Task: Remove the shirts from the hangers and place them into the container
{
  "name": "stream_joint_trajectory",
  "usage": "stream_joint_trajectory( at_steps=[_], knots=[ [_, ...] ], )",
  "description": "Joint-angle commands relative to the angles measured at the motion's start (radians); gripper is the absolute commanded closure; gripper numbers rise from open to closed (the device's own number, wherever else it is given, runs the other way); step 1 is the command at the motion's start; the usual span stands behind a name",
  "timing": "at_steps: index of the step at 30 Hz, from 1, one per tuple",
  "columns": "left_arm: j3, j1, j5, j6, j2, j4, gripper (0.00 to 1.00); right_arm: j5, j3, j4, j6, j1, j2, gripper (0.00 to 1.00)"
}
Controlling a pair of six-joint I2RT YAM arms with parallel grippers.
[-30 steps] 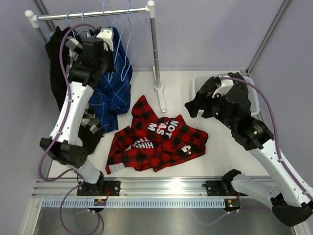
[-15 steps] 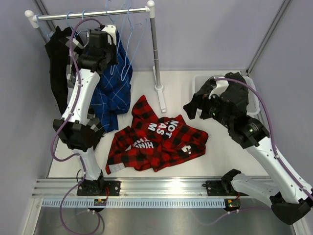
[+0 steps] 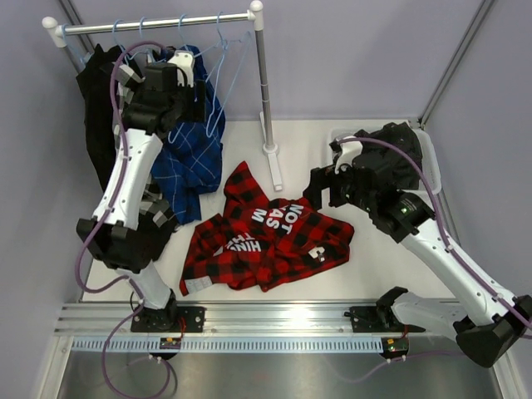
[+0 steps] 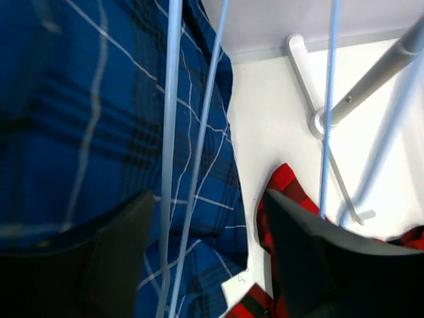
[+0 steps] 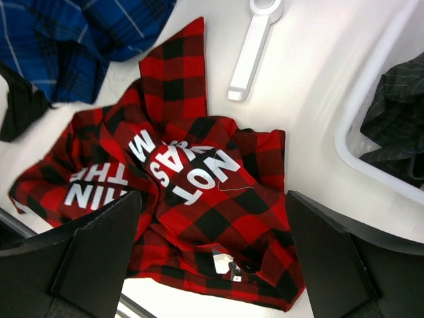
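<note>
The red-black plaid shirt with white lettering lies crumpled on the table, also in the right wrist view. My right gripper hovers open above its right side, nothing between its fingers. The blue checked shirt hangs from the rail. My left gripper stands open beside it near the rail. Two thin wires of a light-blue hanger run between its spread fingers, with the blue shirt behind. Bare hangers hang on the rail. The white container at the back right holds a charcoal shirt.
The white-and-metal clothes rail stands at the back left, its post and foot reaching toward the red shirt. Dark shirts hang at the rail's left end behind my left arm. Grey walls close in the table.
My left gripper has gone from shut to open, and the hanger it held now hangs from the rail. My right arm has moved left and down over the red plaid shirt.
</note>
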Motion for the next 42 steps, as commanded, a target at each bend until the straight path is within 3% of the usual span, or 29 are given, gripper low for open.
stream_joint_trajectory(
  at_steps=[1,2,3,7,16,24,28,33,34,38,39,42],
  knots=[
    [-0.009,0.003,0.007,0.001,-0.167,0.044,0.22,-0.021,-0.022,0.049,-0.096,0.065,0.037,0.01],
    [-0.015,0.003,0.001,0.001,-0.195,0.044,0.16,-0.004,-0.027,0.062,-0.136,0.115,0.068,0.01],
    [-0.021,0.003,-0.001,0.001,-0.222,0.044,0.01,0.032,-0.027,0.074,-0.150,0.140,0.085,0.01],
    [-0.091,0.003,-0.016,-0.030,-0.414,0.043,0.01,0.115,0.004,0.088,-0.216,0.266,0.202,0.00],
    [-0.479,0.003,-0.031,-0.088,-0.791,0.043,0.01,0.347,0.078,0.158,-0.282,0.552,0.490,0.01],
    [-0.595,0.003,-0.008,-0.096,-0.911,-0.003,0.01,0.634,0.153,0.136,-0.199,0.571,0.797,0.01],
    [-0.607,0.003,0.013,-0.099,-0.911,-0.011,0.01,0.477,0.159,0.114,-0.075,0.515,0.869,0.01],
    [-0.606,0.003,0.033,-0.093,-0.911,-0.011,0.01,0.289,0.130,0.112,-0.034,0.466,0.883,0.01],
    [-0.606,0.003,0.032,-0.090,-0.908,-0.011,0.01,0.216,0.121,0.111,-0.020,0.458,0.889,0.03],
    [-0.604,0.003,0.036,-0.085,-0.904,-0.011,0.01,0.117,0.050,0.150,0.017,0.430,0.883,0.75],
    [-0.604,0.003,0.036,-0.083,-0.901,-0.011,0.01,0.122,0.039,0.154,0.022,0.430,0.875,0.98],
    [-0.599,0.003,0.045,-0.082,-0.896,-0.011,0.01,0.120,0.007,0.169,0.029,0.413,0.799,1.00]
  ],
)
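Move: The red plaid shirt lies spread on the table, its middle some 15 cm left of the right hand, 3 cm back and about 27 cm below. From that hand the container is roughly 21 cm ahead, 16 cm right and 21 cm lower, and the white rack foot 17 cm ahead, 10 cm left at table height. From the left hand the red shirt is about 23 cm back, 16 cm right and 32 cm down; the hanging blue shirt's middle is level ahead, 6 cm left and 12 cm lower. The right hand sinks some 26 cm and swings about 15 cm left onto the middle of the red shirt, drawing back a little before edging forward on the last of the descent, while its fingers tip about 30 degrees steeper and then close from wide open to pinch a fold beside the white lettering. The left hand meanwhile finishes opening, comes clear of the empty hangers at the rack and withdraws about 22 cm, arching up over the first half, then sinking part of the way and stopping with its fingers wide open and tilted up somewhat. ##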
